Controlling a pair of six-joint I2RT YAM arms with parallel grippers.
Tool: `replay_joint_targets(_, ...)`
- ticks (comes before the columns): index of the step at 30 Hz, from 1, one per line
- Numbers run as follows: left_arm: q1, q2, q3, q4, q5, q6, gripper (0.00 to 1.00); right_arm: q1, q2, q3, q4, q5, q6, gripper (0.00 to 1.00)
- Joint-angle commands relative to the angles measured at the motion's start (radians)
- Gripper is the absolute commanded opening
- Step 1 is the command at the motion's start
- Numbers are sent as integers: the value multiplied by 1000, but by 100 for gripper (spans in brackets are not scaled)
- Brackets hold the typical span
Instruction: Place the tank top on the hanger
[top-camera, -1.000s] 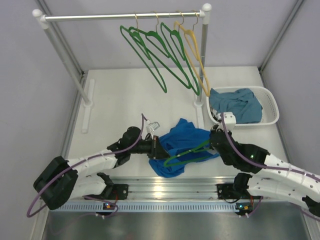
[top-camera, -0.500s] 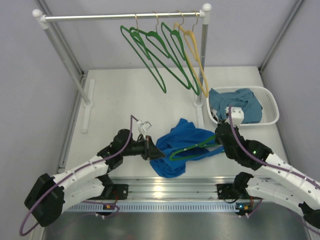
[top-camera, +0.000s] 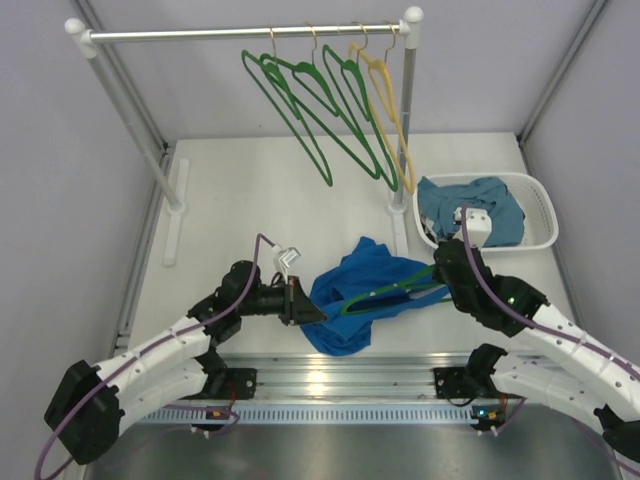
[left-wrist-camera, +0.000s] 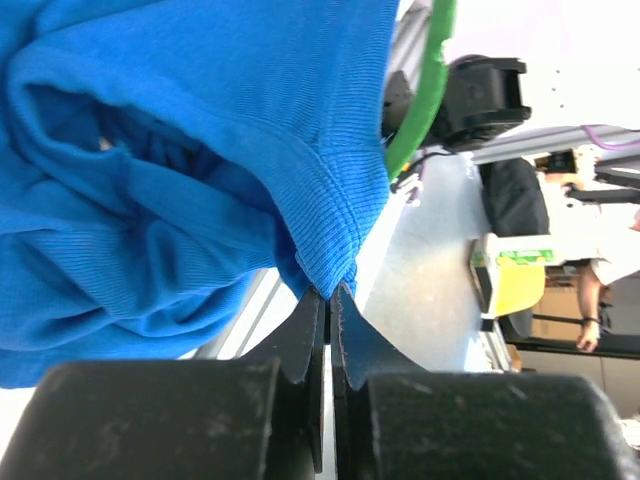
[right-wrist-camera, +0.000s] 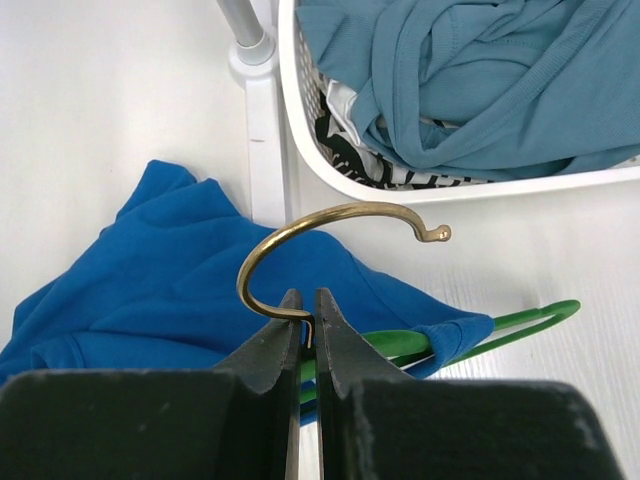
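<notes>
The royal-blue tank top (top-camera: 352, 290) lies bunched on the table between the two arms. My left gripper (top-camera: 303, 309) is shut on its ribbed hem (left-wrist-camera: 330, 235) at the garment's left side, and the fabric (left-wrist-camera: 170, 170) fills the upper left of the left wrist view. The green hanger (top-camera: 390, 293) runs through the tank top. My right gripper (right-wrist-camera: 308, 308) is shut on the neck of its brass hook (right-wrist-camera: 330, 213). One green arm (right-wrist-camera: 530, 320) sticks out through a strap. The right gripper (top-camera: 441, 276) sits at the tank top's right edge.
A rail (top-camera: 240, 33) at the back carries several green hangers (top-camera: 320, 100) and a yellow one (top-camera: 392, 110). A white basket (top-camera: 543, 212) with a teal garment (top-camera: 483, 212) stands at the right. The rack's post foot (right-wrist-camera: 262, 100) is just beyond the tank top.
The right gripper has shifted a little toward the basket with the hanger, lifting it inside the tank top. The left arm has risen a little and drawn back to the left, still pinching the hem.
</notes>
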Motion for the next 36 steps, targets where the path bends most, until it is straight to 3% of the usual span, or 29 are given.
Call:
replay_joint_targets(1,7,-39,8,51,68,-56,0,-20,2,30,7,50,-37,0)
replay_joint_targets(12,7,-13,57,284,100,-232,0,-14,24,44,0,9,-2,0)
replay_joint_targets(21,-2,33,138,339,22,-275,0,19,59,70,-5,18,65,0)
replay_joint_targets(29,-51,70,224,162,-35,-174,0,21,82,171,-11,35,67,0)
replay_joint_targets(36,-71,74,248,103,-68,-145,3,21,96,217,-23,21,61,0)
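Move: The left hand holds the tank top's loose edge. The hanger's free end lies about 5 cm to its right, 3 cm ahead and roughly level. The cloth heap is some 8 cm right, 6 cm ahead and 11 cm below, and the hanger's neck about 27 cm right, 11 cm ahead and 6 cm above. From the right hand, gripping that neck, the free end is about 23 cm left, 9 cm back and 6 cm lower. Keeping the tank top's edge pinched between its closed fingertips, the left hand hoists it about 9.5 cm, drifting a few centimetres right and then slightly forward as the fingertips tilt up some 10 degrees. The right hand keeps its hold on the hanger's neck, dips a centimetre, then lifts the hanger about 4 cm net while easing 2 cm left. ##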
